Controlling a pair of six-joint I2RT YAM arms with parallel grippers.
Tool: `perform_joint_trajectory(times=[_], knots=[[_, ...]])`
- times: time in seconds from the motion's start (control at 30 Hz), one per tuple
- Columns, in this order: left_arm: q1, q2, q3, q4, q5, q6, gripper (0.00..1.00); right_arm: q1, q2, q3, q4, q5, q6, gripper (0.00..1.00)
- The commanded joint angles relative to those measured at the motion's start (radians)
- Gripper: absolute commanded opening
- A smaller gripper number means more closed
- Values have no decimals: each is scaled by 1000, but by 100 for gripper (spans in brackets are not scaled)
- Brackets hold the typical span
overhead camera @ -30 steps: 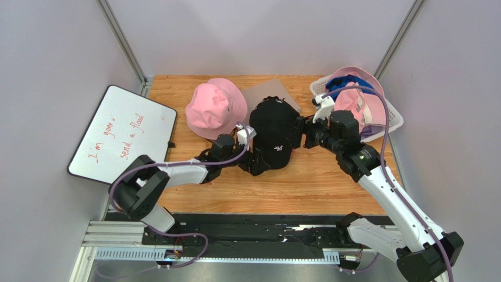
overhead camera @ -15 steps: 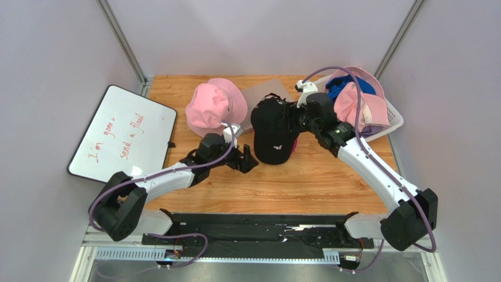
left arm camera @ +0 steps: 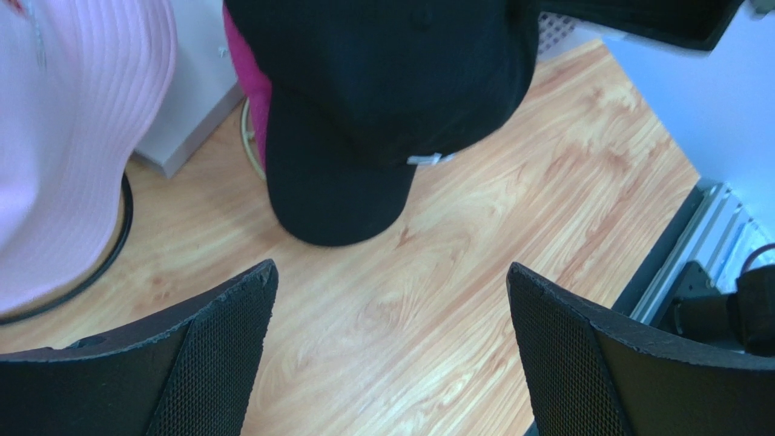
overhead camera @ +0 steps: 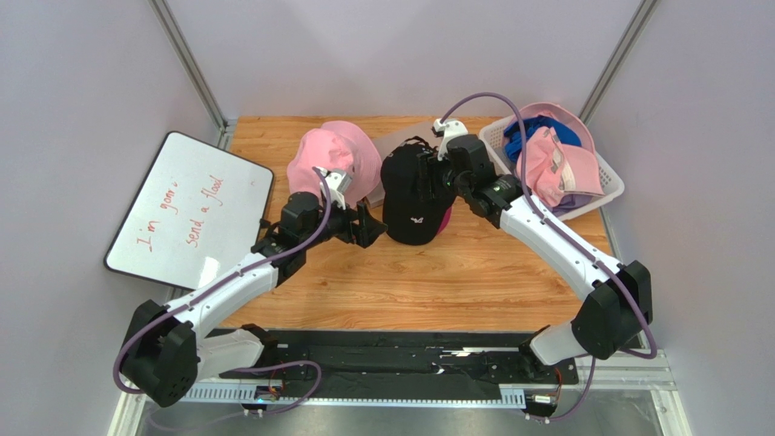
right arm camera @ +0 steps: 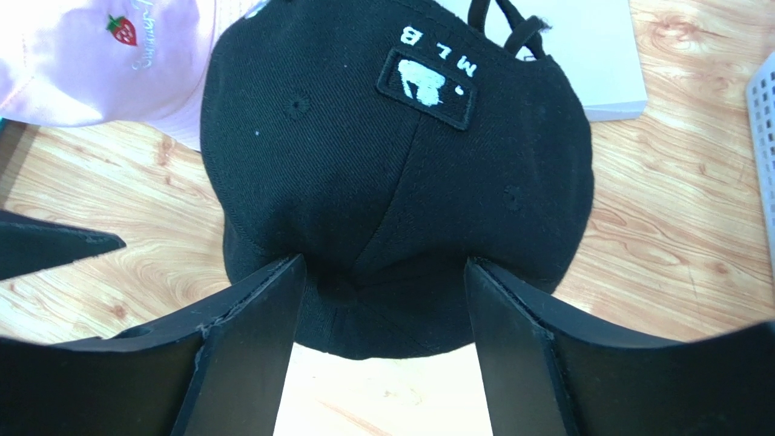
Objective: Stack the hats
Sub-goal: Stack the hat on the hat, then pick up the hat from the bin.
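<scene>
A black cap sits on top of a magenta cap at mid-table, brim toward the arms. My right gripper hangs over its crown, open, with one finger on each side of the top button. I cannot tell whether the tips press the fabric. My left gripper is open and empty above bare wood, a short way left of the brim. A pink bucket hat stands to the left on a black wire ring.
A white mesh basket at the back right holds a pink cap and a blue hat. A flat grey box lies behind the black cap. A whiteboard leans off the table's left edge.
My left gripper has risen away from the black cap's brim and drawn back to the left. The right arm has swung left, over the crown. The cap has shifted slightly toward the back.
</scene>
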Motion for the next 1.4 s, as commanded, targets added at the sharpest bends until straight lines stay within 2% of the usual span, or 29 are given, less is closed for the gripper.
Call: perform_joint_trajectory(times=[0.0,0.13,0.27,0.3,0.47,0.53,0.57,0.67,0.73,0.87,1.03,1.37], knots=[[0,26,113,51,35,-11,100,4,-40,27,2,25,-20,74],[1,66,242,13,38,18,100,-1,-107,56,-63,21,-40,77],[0,87,293,-41,1,34,100,-4,-193,85,-128,7,-56,81],[1,88,300,-79,-12,32,100,-11,-212,83,-137,13,-57,99],[1,29,293,-147,-98,-4,100,-102,-331,21,-186,31,-43,100],[6,-1,281,-168,-117,-20,100,-195,-350,-19,-218,25,-22,100],[12,-35,276,-170,-112,-37,100,-280,-365,-33,-225,-2,-17,100],[69,-105,250,-202,-85,-81,100,-440,-382,-84,-234,-51,-5,99],[96,-135,239,-224,-43,-104,100,-508,-374,-98,-240,-68,4,99],[168,-190,253,-315,-17,-127,100,-660,-313,-99,-219,-111,24,98],[193,-253,268,-400,-6,-117,100,-694,-179,-62,-150,-90,-3,97],[201,-293,281,-481,-25,-63,100,-775,188,171,-94,-61,-43,95]])
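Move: The right hand's next hat, the pink cap in the basket, lies roughly 33 cm to its right, 9 cm ahead and 13 cm lower; the blue hat sits about 8 cm beyond that cap and 5 cm to its left. The black cap on its stand is right at this hand, its middle some 4 cm left, 1 cm ahead and 6 cm below. From the left hand the pink cap is around 50 cm right, 18 cm ahead and 9 cm down. Up and slightly back off the black cap's crown, its fingers spreading fully open, the right hand then swings about 29 cm right to the basket, sinking and finally reaching forward over the pink cap as it turns some 40 degrees clockwise and tips down. The left hand, still open, rises clear of the black cap and shifts left. ##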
